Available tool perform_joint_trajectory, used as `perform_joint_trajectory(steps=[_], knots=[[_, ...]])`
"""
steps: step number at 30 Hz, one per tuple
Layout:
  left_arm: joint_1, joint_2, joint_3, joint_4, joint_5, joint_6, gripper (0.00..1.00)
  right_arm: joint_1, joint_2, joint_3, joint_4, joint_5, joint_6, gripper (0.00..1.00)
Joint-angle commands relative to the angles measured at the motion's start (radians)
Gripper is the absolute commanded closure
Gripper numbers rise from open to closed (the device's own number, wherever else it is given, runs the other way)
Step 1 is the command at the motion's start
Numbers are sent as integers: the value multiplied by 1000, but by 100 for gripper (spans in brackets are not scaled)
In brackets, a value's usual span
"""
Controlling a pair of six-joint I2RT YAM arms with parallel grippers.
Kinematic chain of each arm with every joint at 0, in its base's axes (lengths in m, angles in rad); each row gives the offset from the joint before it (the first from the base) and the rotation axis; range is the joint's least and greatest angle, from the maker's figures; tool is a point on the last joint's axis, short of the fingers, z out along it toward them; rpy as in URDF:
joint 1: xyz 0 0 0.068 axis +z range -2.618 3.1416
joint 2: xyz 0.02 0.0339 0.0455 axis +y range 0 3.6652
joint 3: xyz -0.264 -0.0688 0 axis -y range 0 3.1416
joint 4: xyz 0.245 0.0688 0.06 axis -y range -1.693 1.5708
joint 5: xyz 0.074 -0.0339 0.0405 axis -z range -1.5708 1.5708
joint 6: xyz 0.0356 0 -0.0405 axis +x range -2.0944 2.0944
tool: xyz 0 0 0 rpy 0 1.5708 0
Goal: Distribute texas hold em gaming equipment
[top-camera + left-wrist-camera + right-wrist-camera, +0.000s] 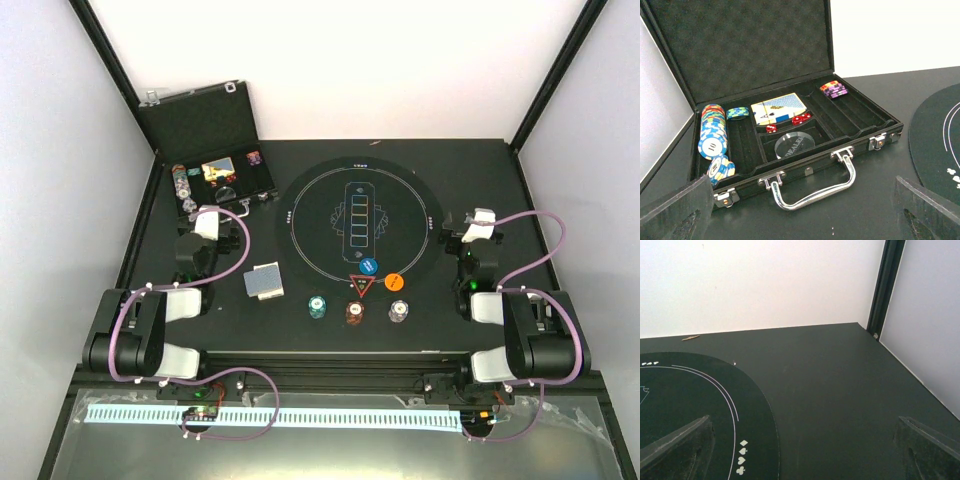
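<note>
A deck of playing cards (266,281) lies left of the round black mat (300,235). Along the mat's near edge sit a blue disc (368,266), an orange disc (394,282) and a red triangle marker (359,286). In front of them stand a teal chip (317,307), a brown chip (354,312) and a grey chip (399,310). My left gripper (205,215) (802,210) is open, just short of the open case's silver handle (812,185). My right gripper (468,225) (802,450) is open over bare table at the mat's right edge (760,430).
The open black case (200,125) at the back left holds a row of blue-and-white chips (712,137), a card deck (777,109), red dice (801,119), a clear dealer button (794,145) and purple chips (834,89). White walls and black frame posts (887,285) enclose the table.
</note>
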Motion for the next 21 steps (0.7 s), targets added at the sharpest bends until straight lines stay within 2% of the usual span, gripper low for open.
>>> perform_joint_trajectory(steps=[1,10,12,13,15,17,19,21], knots=[[4,-4,9,8,21,-6,1,3,-10,6,37,-3,-10,0],[5,-4,11,6,22,-6,1,3,-9,7,33,-4,-9,0],[10,-6,18,15,32,-6,1,5,-23,7,45,42,1,0],[15,-14,35,10,31,-13,1,4,-56,28,-16,83,22,0],[26,-55,124,-175,34,-26,1,3,-128,110,-238,148,61,0],[42,-87,240,-449,67,-15,1,3,-192,181,-375,155,93,0],[57,-96,350,-641,111,14,1,2,-273,242,-526,156,155,0],[90,-101,443,-809,193,35,1,3,-326,316,-666,129,137,0]])
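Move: The dealer button, the likeliest target, lies in the open case about 11 cm ahead of the left hand, on its centre line and some 11 cm lower. From this hand the case handle is about 5 cm ahead and 2 cm right, the long chip row 12 cm ahead and 10 cm left, and the card decks 17 cm ahead and 2 cm left. From the idle right hand the button is about 10 cm ahead, 55 cm left and 11 cm lower. After a short rest the left hand sets off up and forward together, some 3 to 4 cm each way, climbing in front of the case while its fingers stay wide open and tip down about 5 degrees, still clear of handle and chips. At the same time the empty right hand rises faster, about 8 cm almost straight up over bare table beside the round mat, drifting slightly right and turning clockwise by about 5 degrees, also wide open and touching nothing. ##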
